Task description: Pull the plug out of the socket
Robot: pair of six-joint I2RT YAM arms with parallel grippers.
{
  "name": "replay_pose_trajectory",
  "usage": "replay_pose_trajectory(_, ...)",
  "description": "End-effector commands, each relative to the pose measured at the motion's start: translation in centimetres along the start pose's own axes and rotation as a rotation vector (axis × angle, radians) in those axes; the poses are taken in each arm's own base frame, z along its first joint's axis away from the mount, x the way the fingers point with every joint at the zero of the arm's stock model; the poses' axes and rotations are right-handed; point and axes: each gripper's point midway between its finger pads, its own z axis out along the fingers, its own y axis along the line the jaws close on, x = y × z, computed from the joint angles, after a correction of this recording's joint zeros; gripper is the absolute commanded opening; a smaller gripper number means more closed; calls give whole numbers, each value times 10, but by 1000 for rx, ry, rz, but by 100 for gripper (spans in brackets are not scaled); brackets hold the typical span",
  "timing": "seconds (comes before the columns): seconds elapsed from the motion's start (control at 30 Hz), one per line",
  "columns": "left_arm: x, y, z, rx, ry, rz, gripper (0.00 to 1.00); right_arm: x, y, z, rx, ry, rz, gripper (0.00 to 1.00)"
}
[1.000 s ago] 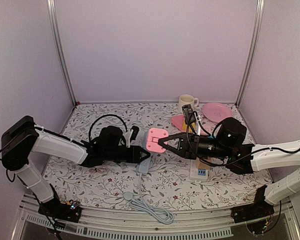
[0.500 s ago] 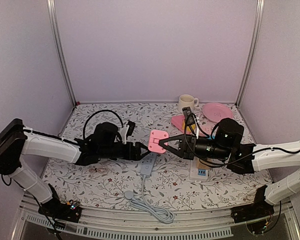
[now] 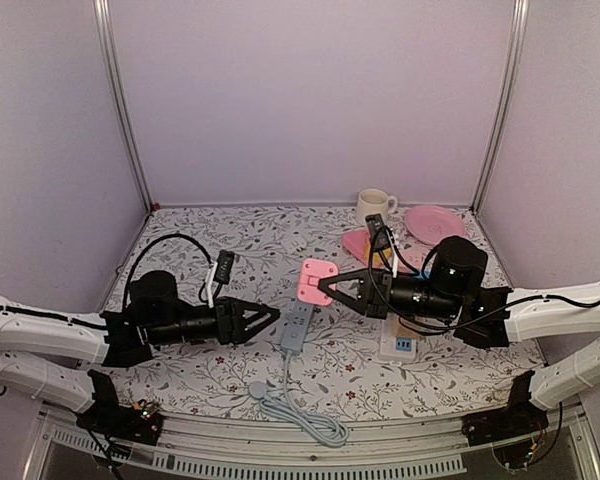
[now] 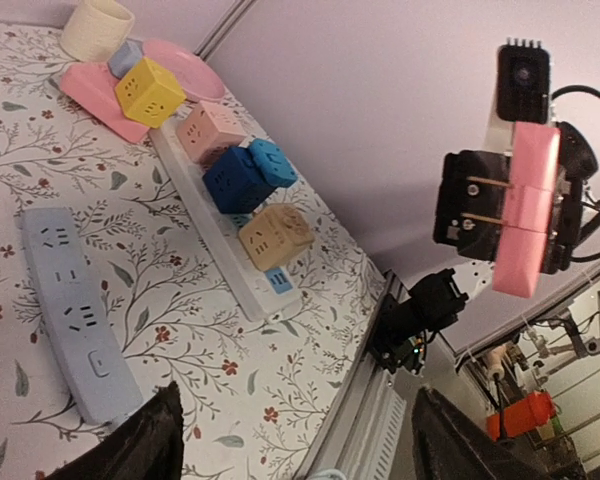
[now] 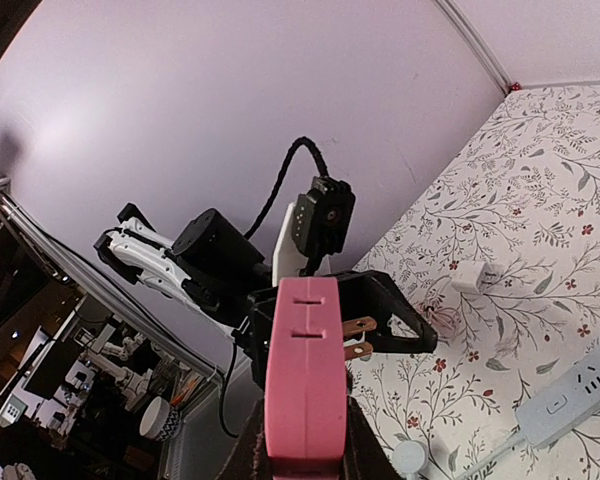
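The pink plug (image 3: pixel 315 281) hangs in the air above the table, pulled free, its two brass prongs bare. My right gripper (image 3: pixel 327 288) is shut on it. In the right wrist view the plug (image 5: pixel 307 385) fills the space between the fingers of my right gripper (image 5: pixel 306 456). The socket, a grey-blue power strip (image 3: pixel 297 326), lies flat on the table below and left of the plug. My left gripper (image 3: pixel 268 320) stands open just left of the strip, holding nothing. The left wrist view shows the strip (image 4: pixel 70 310), the plug (image 4: pixel 528 215) and my open left gripper (image 4: pixel 300 450).
A white power strip with coloured cube adapters (image 3: pixel 398 340) lies under my right arm. A cup (image 3: pixel 375 205), a pink plate (image 3: pixel 435 222) and a pink board (image 3: pixel 357 243) stand at the back right. The grey strip's cable (image 3: pixel 302 416) coils at the front edge. A small white charger (image 5: pixel 472 277) lies at the left.
My left gripper has opened, let go of the grey-blue strip and drawn back to the left. The strip now lies on the table. The right gripper with the plug has barely moved.
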Motion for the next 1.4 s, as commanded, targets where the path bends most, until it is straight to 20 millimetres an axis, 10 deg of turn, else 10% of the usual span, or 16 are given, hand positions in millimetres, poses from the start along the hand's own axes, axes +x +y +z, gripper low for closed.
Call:
replay_pose_trajectory(0.0,-13,-47,-12,181,-94,-11,78,-17,13,2,-37,-51,-10,3)
replay_pose_trajectory(0.37,-12,-102,-17,346,-127,29,80,-16,13,3,-44,-50,3,3)
replay_pose_trajectory(1.03,-34,-96,9,229,-175,-7,64,-13,34,13,-173,-5,21,3)
replay_pose_trajectory(1.37,-40,-113,15,282,-161,-9,34,-19,42,23,-197,8,13,4)
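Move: The pink plug is still pinched in my right fingers, its middle roughly 2 cm left of that hand's point, 1 cm farther out and 1 cm higher. From my empty, wide-open left hand it is about 9 cm to the right, level ahead and some 9 cm up. The socket strip lies on the table about 7 cm ahead of my left hand, 6 cm to its right and 11 cm below; the coiled cord is about 12 cm back, 6 cm right and 12 cm below. I swing my left hand up and back towards my base, then still up but forward and to the right, ending about 9 cm higher with its fingers tipped up some 15 degrees. Its gap halves as the fingers come astride the near edge of the pink plug; a squeeze isn't yet clear. My right hand keeps its pinch and eases the plug about 2 cm left and 2 cm up to meet them. ##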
